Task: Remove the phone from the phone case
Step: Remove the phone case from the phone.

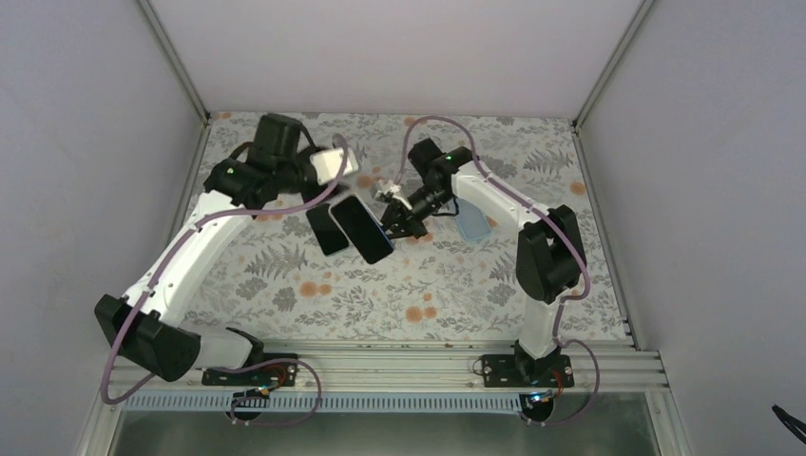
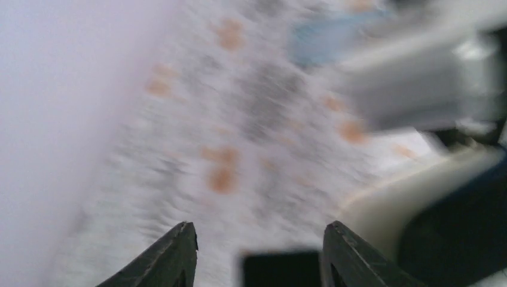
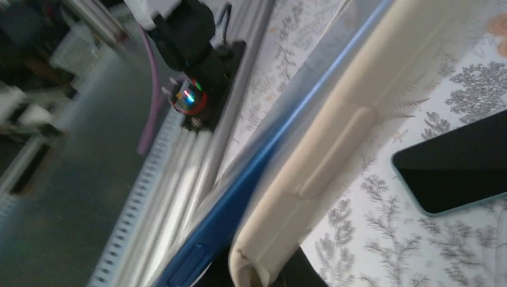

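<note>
My right gripper [image 1: 394, 223] is shut on the end of a cream phone case [image 3: 335, 137] and holds it tilted above the table. A blue phone [image 3: 239, 197] sits in the case, and its side edge stands a little apart from the case's rim. In the top view the held phone [image 1: 361, 228] shows its dark screen. In the right wrist view the right gripper [image 3: 281, 272] is mostly hidden under the case. My left gripper [image 1: 321, 195] is open and empty, just left of the held phone. The left wrist view is blurred: the left gripper [image 2: 263, 245] has wide-apart fingers [image 2: 176, 254], and the case [image 2: 412, 197] is at the right.
A second dark phone [image 1: 328, 230] with a teal edge lies flat on the flowered cloth beside the held one, and also shows in the right wrist view [image 3: 454, 161]. A light blue case [image 1: 472, 225] lies right of the right gripper. Enclosure walls stand on three sides.
</note>
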Available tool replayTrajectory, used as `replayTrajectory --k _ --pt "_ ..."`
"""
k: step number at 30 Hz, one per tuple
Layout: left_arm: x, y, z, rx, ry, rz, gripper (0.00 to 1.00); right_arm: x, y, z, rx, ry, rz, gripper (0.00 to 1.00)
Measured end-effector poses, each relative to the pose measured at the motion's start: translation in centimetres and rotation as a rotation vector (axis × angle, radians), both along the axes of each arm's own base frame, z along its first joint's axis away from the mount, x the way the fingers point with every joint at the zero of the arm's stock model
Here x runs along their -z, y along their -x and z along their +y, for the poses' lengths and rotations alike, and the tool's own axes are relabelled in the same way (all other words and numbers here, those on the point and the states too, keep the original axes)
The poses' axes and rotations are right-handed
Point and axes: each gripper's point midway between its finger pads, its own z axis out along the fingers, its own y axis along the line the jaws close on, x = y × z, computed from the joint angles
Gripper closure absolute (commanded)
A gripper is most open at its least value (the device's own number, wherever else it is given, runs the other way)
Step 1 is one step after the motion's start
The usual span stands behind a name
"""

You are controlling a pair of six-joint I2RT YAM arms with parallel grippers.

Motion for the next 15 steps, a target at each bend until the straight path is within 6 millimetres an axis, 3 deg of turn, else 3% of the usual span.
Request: replayTrajectory --k 2,4,6,8,10,15 --pt "-4.0 -3.6 0.1 -0.056 0.062 -0.226 0.36 -0.3 -0.2 -1.0 0.025 -0.006 0.066 0.97" --pt "-8.0 -6.3 1.0 -0.128 0.104 -0.42 0.2 -1.1 0.9 -1.4 0.013 -0.024 0.136 0.97" --pt "-11.0 -7.3 2.2 -0.181 0.123 -0.547 0.07 -1.7 1.1 -1.6 0.017 -0.039 0.169 0.97" --pt "-13.6 -7.1 3.0 -0.214 0.143 -0.646 0.01 -2.3 0.6 -2.0 0.044 -0.049 0.224 0.97" --pt "-15.7 -6.5 3.6 -0.235 0.158 -0.72 0.0 -3.1 -1.5 -2.5 0.111 -0.057 0.267 0.97" --pt "-19.2 -5.2 4.1 -0.276 0.18 -0.84 0.0 -4.5 -10.3 -4.7 0.34 -0.109 0.368 0.97"
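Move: The phone in its cream case is already in the right hand's pinch, its middle about 6 cm to that hand's left, level in height and about 1 cm ahead. From the empty left hand it lies some 7 cm back, 7 cm right and 7 cm below. On the table, roughly 19 cm below the right hand, the bare phone lies 10 cm ahead and 18 cm left, and the light-blue case about 16 cm ahead and 25 cm right. The left hand, already clear of the phone in its case, springs away from it, opening from half to fully wide, rising some 19 cm and first swinging forward about 7 cm before easing slightly back, and drifting a little left, while its fingers tip up nearly 50 degrees. The right hand keeps its pinch on the long edge of the case and phone together, at first almost in place with a small rise to the right, then sweeps them forward about 10 cm, rightward and up by roughly half that, turning clockwise some 20 degrees as its fingers lift. ##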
